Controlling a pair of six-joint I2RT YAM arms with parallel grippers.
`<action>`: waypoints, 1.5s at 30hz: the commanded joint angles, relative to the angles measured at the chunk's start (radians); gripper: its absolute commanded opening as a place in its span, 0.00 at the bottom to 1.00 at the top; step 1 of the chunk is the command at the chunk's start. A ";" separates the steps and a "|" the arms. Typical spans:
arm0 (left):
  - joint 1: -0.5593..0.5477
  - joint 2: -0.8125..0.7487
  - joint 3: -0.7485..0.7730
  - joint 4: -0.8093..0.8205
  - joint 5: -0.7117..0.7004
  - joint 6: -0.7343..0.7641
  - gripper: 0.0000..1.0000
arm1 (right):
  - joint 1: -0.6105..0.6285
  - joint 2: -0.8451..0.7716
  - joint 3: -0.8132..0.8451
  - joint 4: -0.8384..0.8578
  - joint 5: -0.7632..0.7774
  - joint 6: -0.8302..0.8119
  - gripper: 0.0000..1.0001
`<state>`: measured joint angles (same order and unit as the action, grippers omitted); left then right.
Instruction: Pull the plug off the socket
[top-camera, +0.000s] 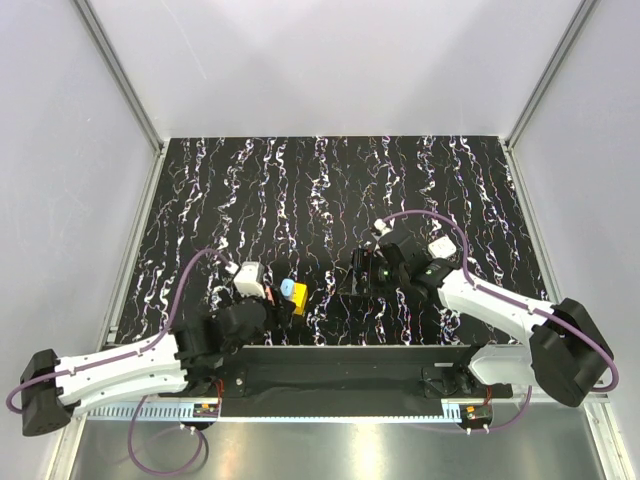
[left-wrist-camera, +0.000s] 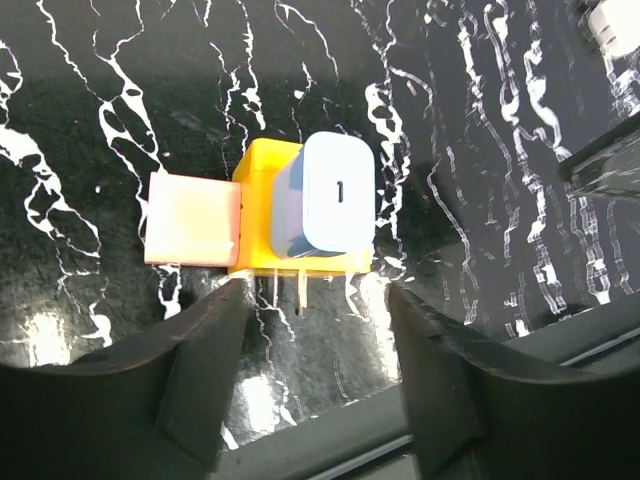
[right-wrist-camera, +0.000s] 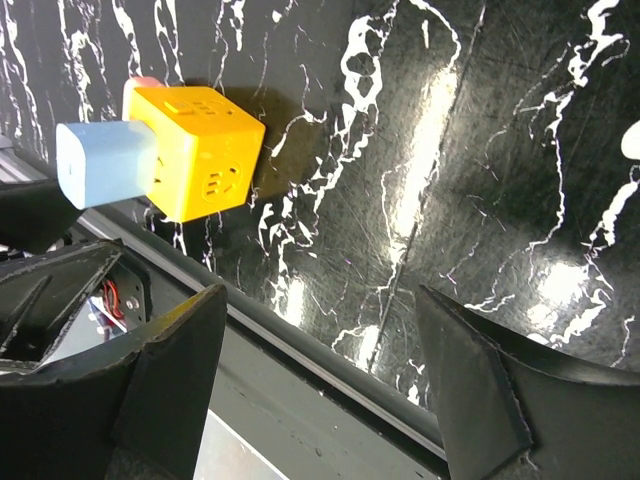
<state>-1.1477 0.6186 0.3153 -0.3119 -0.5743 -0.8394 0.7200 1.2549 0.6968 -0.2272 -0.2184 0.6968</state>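
The socket (top-camera: 299, 298) is a small yellow cube lying on the black marbled table near its front edge. In the left wrist view the socket (left-wrist-camera: 262, 172) has a pink plug in its left side and two metal pins pointing at my fingers. A pale blue plug (top-camera: 288, 288) sits in the socket; the plug (left-wrist-camera: 325, 195) covers most of it there. My left gripper (left-wrist-camera: 315, 300) is open just short of the socket, with nothing between its fingers (left-wrist-camera: 200, 370). My right gripper (top-camera: 361, 276) stands to the right of it. In the right wrist view the gripper (right-wrist-camera: 320, 295) is open and empty, well off the socket (right-wrist-camera: 205, 150) and plug (right-wrist-camera: 105, 163).
A dark rail (top-camera: 340, 355) runs along the table's front edge, close below the socket. Grey walls (top-camera: 80, 200) enclose the table on three sides. Part of the left arm (right-wrist-camera: 40, 215) shows beside the plug in the right wrist view.
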 joint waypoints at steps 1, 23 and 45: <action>-0.001 0.049 0.002 0.094 -0.010 0.046 0.71 | 0.007 -0.037 0.029 -0.009 0.010 -0.033 0.82; 0.029 0.297 -0.025 0.407 0.093 0.092 0.89 | 0.009 -0.115 -0.002 -0.018 0.016 -0.052 0.84; -0.012 0.271 -0.025 0.640 0.314 0.120 0.93 | 0.009 -0.104 0.035 -0.055 0.022 -0.086 0.85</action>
<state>-1.1542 1.0008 0.2798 0.3241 -0.2897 -0.7624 0.7204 1.1641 0.6933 -0.2699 -0.2184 0.6376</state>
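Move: The yellow socket sits just ahead of the left hand, about 4 cm farther out, 2 cm to its right and some 5 cm lower. The blue plug stands on top of it, about 4 cm ahead of the hand, 2 cm right and 2 cm lower; the pink plug sticks out of its left side, about 5 cm ahead, 1 cm left and 5 cm lower. From the right hand the socket lies about 15 cm left, level fore and aft, 5 cm lower. The socket is shoved along the table by its pink-plug side as the left hand dips nearly 4 cm, then sweeps about 10 cm to the right across the socket's near side, rising again at the end. The fingers spread wider, gripping nothing, and the wrist turns some 15 degrees clockwise. The right hand only rises a couple of centimetres, still open. ##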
